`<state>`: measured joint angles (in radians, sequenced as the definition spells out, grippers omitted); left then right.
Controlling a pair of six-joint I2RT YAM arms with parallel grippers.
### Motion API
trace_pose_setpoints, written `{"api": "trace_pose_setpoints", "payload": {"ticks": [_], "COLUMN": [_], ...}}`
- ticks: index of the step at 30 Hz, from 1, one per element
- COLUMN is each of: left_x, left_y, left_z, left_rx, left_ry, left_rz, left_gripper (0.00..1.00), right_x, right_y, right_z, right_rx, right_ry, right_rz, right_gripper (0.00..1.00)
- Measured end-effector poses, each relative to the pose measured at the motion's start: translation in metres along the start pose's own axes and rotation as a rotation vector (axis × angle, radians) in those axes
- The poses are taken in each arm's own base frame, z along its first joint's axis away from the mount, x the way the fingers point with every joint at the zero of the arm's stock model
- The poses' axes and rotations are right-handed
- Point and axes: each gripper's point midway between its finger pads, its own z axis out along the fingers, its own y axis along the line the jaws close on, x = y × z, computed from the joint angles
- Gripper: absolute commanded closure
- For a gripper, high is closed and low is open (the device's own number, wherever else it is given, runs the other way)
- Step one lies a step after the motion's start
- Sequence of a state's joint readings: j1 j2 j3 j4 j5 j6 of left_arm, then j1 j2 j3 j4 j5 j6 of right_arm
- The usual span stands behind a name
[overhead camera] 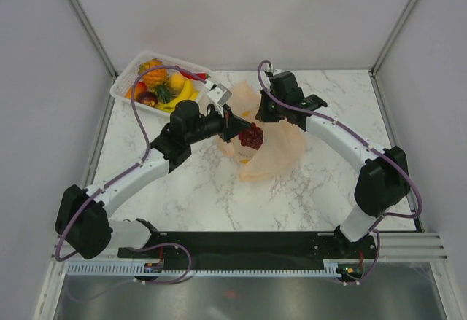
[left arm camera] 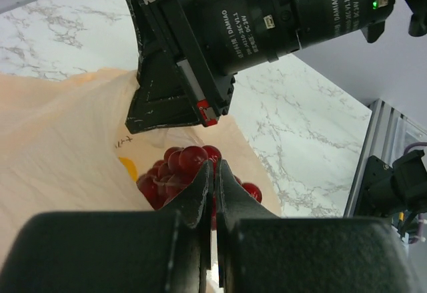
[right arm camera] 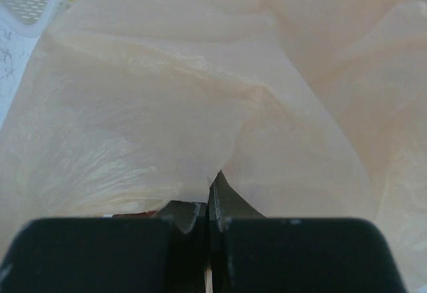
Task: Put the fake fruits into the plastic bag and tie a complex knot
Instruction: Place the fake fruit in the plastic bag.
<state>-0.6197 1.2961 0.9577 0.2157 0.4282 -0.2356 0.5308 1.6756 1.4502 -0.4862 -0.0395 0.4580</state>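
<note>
The peach plastic bag lies in the middle of the table with its mouth held up. My right gripper is shut on the bag's upper edge; in the right wrist view the thin film is pinched between the closed tips. My left gripper is shut on a bunch of dark red grapes, which hangs at the bag's mouth. In the left wrist view the grapes show just past the closed jaws, over the bag's wall. Other fake fruits lie in the basket.
A white lattice basket stands at the back left and holds bananas, a pineapple, a chili and round fruits; its corner shows in the right wrist view. The right arm's wrist is close beside the grapes. Grey walls surround the marble table.
</note>
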Motion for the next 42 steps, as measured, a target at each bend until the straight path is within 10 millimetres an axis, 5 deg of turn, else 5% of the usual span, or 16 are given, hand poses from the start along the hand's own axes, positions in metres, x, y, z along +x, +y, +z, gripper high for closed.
{"api": "trace_pose_setpoints", "payload": {"ticks": [12,24,34,42], "left_x": [-0.001,0.054,0.013,0.003], "left_y": [0.017,0.04,0.058,0.058], "left_z": [0.01,0.051,0.07,0.077], "left_rx": [-0.072,-0.178,-0.28,-0.278], "left_ry": [-0.016,0.113,0.025,0.001], "left_rz": [0.028,0.169,0.234,0.242], "left_gripper": [0.98,0.98,0.98,0.62], "right_x": [0.003,-0.013,-0.019,-0.006], "right_y": [0.007,0.016,0.015,0.016], "right_z": [-0.001,-0.029,-0.063,-0.059], "right_rx": [-0.039,-0.055,-0.03,0.002], "right_ry": [0.018,-0.046,-0.12,-0.106], "right_rz": [0.003,0.078,0.131,0.118], "right_gripper": [1.0,1.0,1.0,1.0]}}
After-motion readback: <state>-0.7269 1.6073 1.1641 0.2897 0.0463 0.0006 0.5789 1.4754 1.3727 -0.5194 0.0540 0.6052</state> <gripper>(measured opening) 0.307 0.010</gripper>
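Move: The left hand holds the grapes; the plastic bag's mouth is about 5 cm ahead of it, 2 cm to its right and 13 cm below. The right gripper, pinching the bag's rim, is some 8 cm ahead, 3 cm right and 8 cm below; the fruit basket is roughly 25 cm ahead, 28 cm left and 22 cm below. From the right hand, the mouth lies about 3 cm back, 1 cm left and 5 cm below. Left carries the grapes 8 cm forward into the bag and opens; right raises the pinched rim 5 cm. ##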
